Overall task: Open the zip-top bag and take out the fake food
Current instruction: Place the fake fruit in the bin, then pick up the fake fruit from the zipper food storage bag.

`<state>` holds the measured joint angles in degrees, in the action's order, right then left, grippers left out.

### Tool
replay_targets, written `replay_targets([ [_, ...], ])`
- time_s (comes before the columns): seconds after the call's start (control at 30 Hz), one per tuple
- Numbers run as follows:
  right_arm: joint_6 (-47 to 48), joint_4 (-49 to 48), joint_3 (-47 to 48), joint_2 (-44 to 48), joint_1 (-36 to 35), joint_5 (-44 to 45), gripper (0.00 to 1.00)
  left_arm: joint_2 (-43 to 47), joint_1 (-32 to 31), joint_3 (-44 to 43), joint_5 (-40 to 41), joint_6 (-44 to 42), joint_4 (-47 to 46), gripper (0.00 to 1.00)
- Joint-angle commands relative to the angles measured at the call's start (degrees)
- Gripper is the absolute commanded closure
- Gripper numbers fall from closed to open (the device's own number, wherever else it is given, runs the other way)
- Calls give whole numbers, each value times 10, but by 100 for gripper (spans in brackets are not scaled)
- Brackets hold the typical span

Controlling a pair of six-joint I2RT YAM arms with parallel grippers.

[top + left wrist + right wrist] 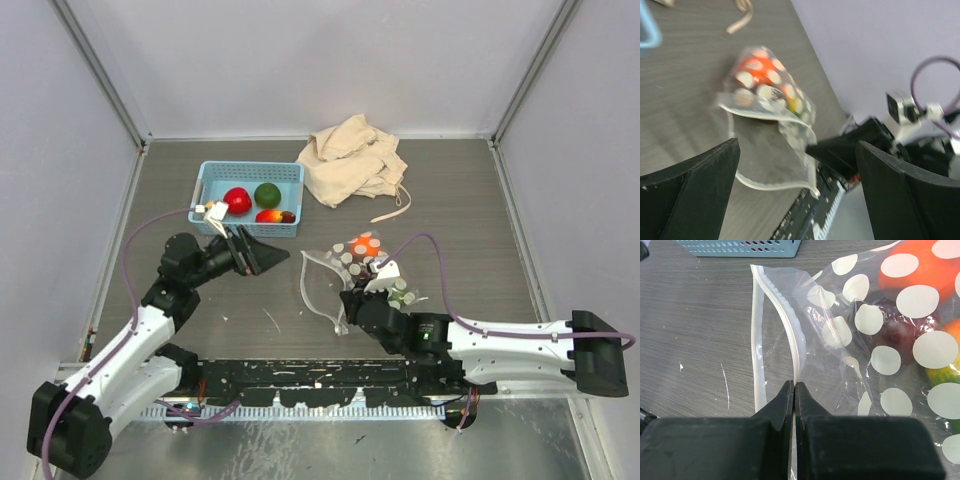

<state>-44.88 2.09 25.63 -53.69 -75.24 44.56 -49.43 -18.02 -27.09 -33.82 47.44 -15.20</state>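
Observation:
The zip-top bag [340, 268] lies mid-table with its mouth gaping toward the left. My right gripper [794, 385] is shut on one lip of its white zip strip [790, 325]; the other lip [756, 340] lies flat on the table. Inside the bag are fake food pieces: an orange one [920, 265], a maroon one [895, 330] and a yellow-green one [945, 372]. My left gripper [275, 255] hovers open left of the bag's mouth, with nothing between its fingers [690, 195]. The left wrist view shows the bag [765, 105] ahead of it.
A light blue basket [212, 180] at the back left holds red [237, 200], green [267, 194] and orange-red [268, 215] fake food. A beige cloth bag [352, 160] lies behind the zip-top bag. A black rail [320, 380] runs along the near edge.

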Motion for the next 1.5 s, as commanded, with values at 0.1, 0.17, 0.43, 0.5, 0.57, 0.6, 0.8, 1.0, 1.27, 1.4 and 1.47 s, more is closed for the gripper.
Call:
replay_targets([
  [0.1,11,-23,-10,29,2,-2,98,76,-105,36,56,-17,-42,1],
  [0.17,12,-23,-10,30,2,-3,98,87,-122,46,68,-13,-49,2],
  [0.43,21,-29,-11,32,2,-16,98,92,-170,85,102,6,-86,5],
  [0.5,28,-37,-15,36,2,-26,98,90,-180,91,117,7,-89,10],
  [0.57,31,-42,-19,40,2,-34,97,88,-192,96,135,6,-89,12],
  [0.6,32,-42,-20,43,2,-36,97,86,-201,99,148,5,-89,12],
  [0.8,45,-48,-21,42,2,-47,97,47,-233,105,177,2,-118,23],
  [1.0,58,-59,-17,42,2,-58,97,-35,-259,86,186,-8,-152,32],
  [1.27,71,-62,-19,55,2,-75,97,-157,-292,58,194,-14,-204,42],
  [1.4,84,-71,-20,56,2,-98,97,-205,-299,41,205,-18,-218,47],
  [1.47,94,-80,-20,56,2,-112,98,-227,-300,36,205,-19,-229,49],
])
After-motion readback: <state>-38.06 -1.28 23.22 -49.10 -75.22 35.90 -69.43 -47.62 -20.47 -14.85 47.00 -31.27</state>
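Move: The bag's open mouth lies about 8 cm back, 12 cm to the right and 14 cm below the empty left hand. From that hand, the orange-red fruit inside the bag is roughly 2 cm ahead, 22 cm right and 20 cm down, and the dark red fruit about 3 cm back and also 22 cm right. The right hand already pinches the bag's rim, with the mouth's middle some 4 cm to its left, level fore and aft, and 4 cm below. Still pinching the rim, the right hand eases it about 2 cm back and a little left, turning some 10 degrees counter-clockwise. The left hand swings back and right almost level, then sinks about 10 cm while going on rightward to the bag's mouth, turning about 10 degrees clockwise and narrowing its wide-open fingers to roughly half; whether they touch the plastic can't be seen. ##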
